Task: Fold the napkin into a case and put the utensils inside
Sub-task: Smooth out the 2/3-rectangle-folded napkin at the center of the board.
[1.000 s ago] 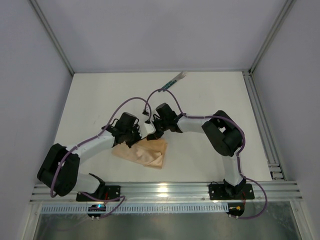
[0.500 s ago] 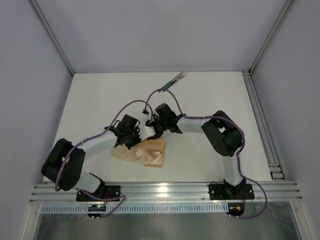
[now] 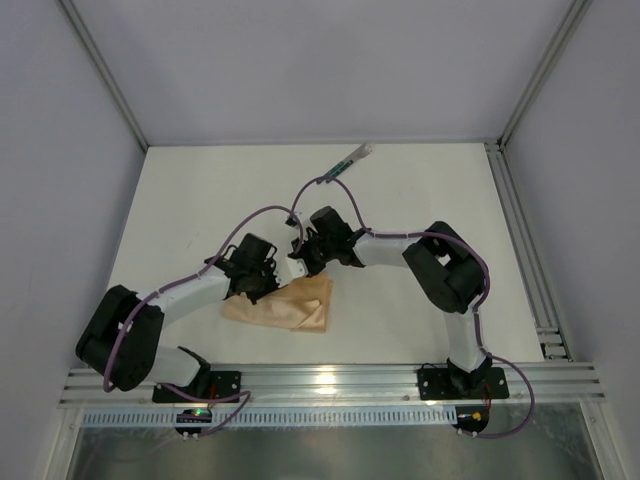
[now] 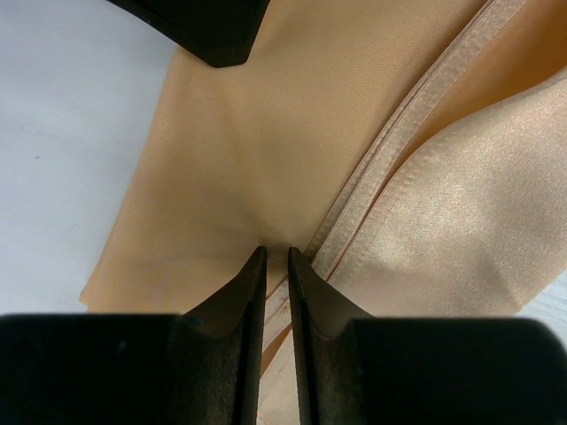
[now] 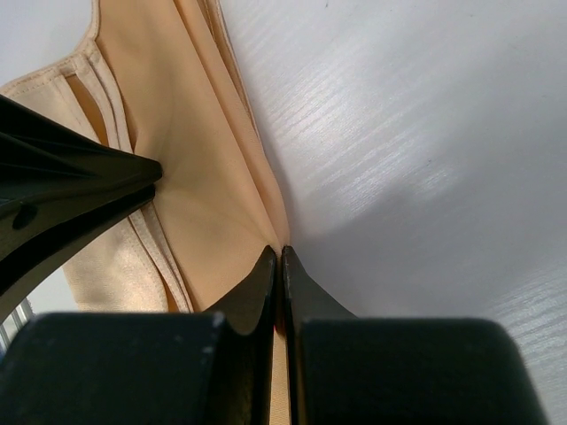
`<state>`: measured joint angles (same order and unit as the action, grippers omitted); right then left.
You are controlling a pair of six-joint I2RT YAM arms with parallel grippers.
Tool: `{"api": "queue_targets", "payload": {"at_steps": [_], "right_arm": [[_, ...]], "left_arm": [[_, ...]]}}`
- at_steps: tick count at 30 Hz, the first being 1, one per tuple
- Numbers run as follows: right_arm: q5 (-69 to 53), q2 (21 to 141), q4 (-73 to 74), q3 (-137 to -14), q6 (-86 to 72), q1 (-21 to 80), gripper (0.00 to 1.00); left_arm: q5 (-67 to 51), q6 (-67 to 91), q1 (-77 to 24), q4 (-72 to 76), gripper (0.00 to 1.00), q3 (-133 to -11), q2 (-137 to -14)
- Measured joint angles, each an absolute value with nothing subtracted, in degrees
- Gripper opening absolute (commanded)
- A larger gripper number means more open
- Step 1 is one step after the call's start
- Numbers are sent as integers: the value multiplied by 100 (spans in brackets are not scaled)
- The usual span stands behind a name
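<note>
The peach-tan napkin (image 3: 290, 308) lies partly folded near the table's front, its hemmed edges layered (image 4: 266, 133). My left gripper (image 3: 268, 287) pinches a fold of it beside the hem, with cloth between the nearly closed fingers (image 4: 276, 258). My right gripper (image 3: 303, 272) is shut on the napkin's far edge (image 5: 282, 254), and the cloth (image 5: 204, 177) pulls taut toward its tips. The two grippers face each other closely over the napkin's upper edge. The utensils (image 3: 350, 159), green-handled with pale ends, lie together far back by the rear wall, apart from both grippers.
White enclosure walls and aluminium frame rails (image 3: 530, 250) border the table. The arm bases sit on the front rail (image 3: 320, 380). Purple cables (image 3: 270, 212) loop above both wrists. Bare white tabletop (image 5: 425, 142) lies to the right of the napkin.
The left wrist has dropped slightly nearer and its elbow has shifted, with its jaws closing a little more on the cloth. The right gripper and the napkin stay almost where they were.
</note>
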<state>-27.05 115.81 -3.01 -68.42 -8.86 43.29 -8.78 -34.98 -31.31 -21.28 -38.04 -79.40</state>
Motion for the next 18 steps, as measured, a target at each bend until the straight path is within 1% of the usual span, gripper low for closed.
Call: {"api": "queue_targets", "payload": {"at_steps": [4, 5, 6, 9, 11, 12, 15, 18], "right_arm": [[-2696, 11581, -301, -6842, -902, 4329, 4], [-2694, 11581, -301, -6842, -904, 4329, 5], [-2694, 11581, -301, -6842, -904, 4329, 9], [-2661, 11581, -303, -6842, -930, 4327, 28], [-2655, 11577, -329, -6842, -926, 4327, 35], [-2644, 11568, -349, -6842, -923, 4324, 41], [-2530, 11459, -266, -6842, -878, 4311, 51], [-2379, 11275, -32, -6845, -770, 4298, 53]], "left_arm": [[-878, -3496, -3131, -2126, 18, -3802, -7940], [-878, -3496, -3131, -2126, 18, -3802, -7940], [-878, -3494, -3131, -2123, 18, -3802, -7940], [-873, -3489, -3131, -2117, 19, -3802, -7940], [-862, -3474, -3131, -2119, 19, -3802, -7940], [-858, -3468, -3131, -2117, 19, -3802, -7940], [-854, -3450, -3131, -2112, 20, -3802, -7940], [-847, -3437, -3131, -2108, 22, -3802, -7935]]}}
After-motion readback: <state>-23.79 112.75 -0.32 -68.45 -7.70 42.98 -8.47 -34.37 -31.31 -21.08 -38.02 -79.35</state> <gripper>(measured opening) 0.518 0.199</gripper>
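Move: The right fingers hold the napkin's far edge shut between them; the napkin's middle lies about 7 cm back and 7 cm left of the right hand, roughly 1 cm below. The fork and knife are some 30 cm ahead and 10 cm to the right. From the left hand, whose tips are down on the cloth, the napkin's middle is about 6 cm right and 1 cm back. The right fingers open about halfway, let go of the napkin's far edge and start rising, about 1.5 cm. ##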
